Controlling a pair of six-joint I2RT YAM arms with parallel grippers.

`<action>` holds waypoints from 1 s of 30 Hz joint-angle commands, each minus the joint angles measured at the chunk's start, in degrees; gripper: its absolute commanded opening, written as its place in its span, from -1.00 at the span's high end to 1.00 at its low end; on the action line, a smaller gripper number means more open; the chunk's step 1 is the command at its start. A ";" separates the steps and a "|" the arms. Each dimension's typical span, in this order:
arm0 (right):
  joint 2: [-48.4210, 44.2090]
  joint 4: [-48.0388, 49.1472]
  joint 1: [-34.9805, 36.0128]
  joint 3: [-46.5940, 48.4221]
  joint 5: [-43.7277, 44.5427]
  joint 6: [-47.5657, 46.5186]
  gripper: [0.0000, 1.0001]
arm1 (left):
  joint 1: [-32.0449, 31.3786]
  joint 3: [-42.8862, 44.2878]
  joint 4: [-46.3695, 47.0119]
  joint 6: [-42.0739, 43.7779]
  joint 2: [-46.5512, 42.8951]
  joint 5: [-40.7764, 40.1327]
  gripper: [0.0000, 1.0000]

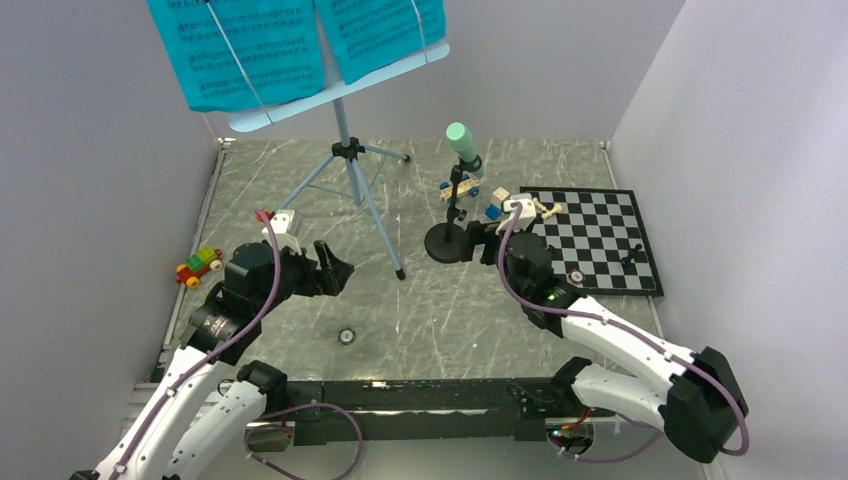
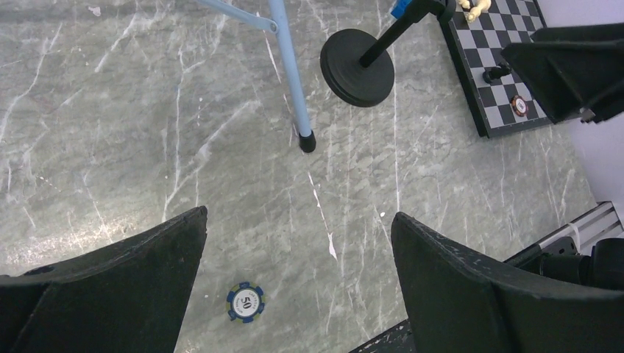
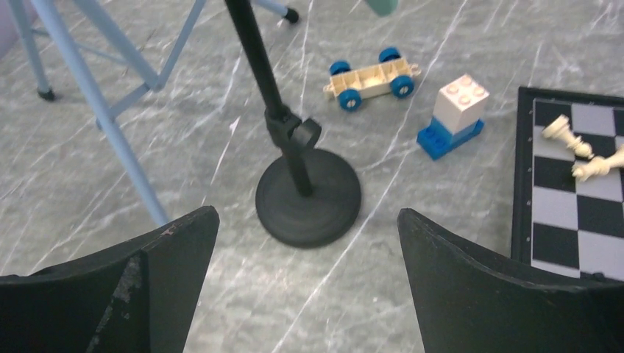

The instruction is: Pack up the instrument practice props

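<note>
The pale-blue tripod music stand (image 1: 347, 155) stands at the back, its tray (image 1: 300, 105) carrying two turquoise music sheets (image 1: 240, 50). To its right a mint-green microphone (image 1: 463, 143) sits on a black stand with a round base (image 1: 445, 243). My left gripper (image 1: 335, 270) hangs open, just left of the tripod's near leg (image 2: 291, 73), with nothing between its fingers. My right gripper (image 1: 482, 243) is open too, right beside the round base (image 3: 309, 198), which lies just ahead of its fingertips. In the left wrist view that base (image 2: 357, 57) shows beyond the leg's foot.
A chessboard (image 1: 595, 240) with toppled pieces (image 3: 570, 140) lies at the right. A wheeled toy chassis (image 3: 371, 77) and a blue-and-white block (image 3: 452, 118) sit behind the mic stand. A colourful toy car (image 1: 198, 266) is at the left edge, and a poker chip (image 2: 246, 302) lies under my left gripper.
</note>
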 commanded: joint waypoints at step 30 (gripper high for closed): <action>30.10 27.52 -0.81 15.29 7.68 -9.51 -0.17 | -0.27 -0.89 -3.10 4.77 -6.28 -1.39 -0.94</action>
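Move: Ahead of the right hand, about 13 cm out and 5 cm to its left, stands the black microphone stand, its upright reaching roughly hand height. On the table beyond are the toy wagon base, some 28 cm ahead and 1 cm left, and the brick stack, 25 cm ahead and 8 cm right. The tripod's nearest foot is 4 cm ahead, 18 cm left. From the left hand the microphone stand is about 20 cm ahead and 25 cm right. Reaching mostly forward and partly left, some 10 cm in all, the right hand goes towards the microphone stand's upright at nearly constant height. Its fingertips tip up a little, by under 10 degrees, while the wide-open fingers close to a bit over half, bringing them close to the upright; contact can't be seen. ##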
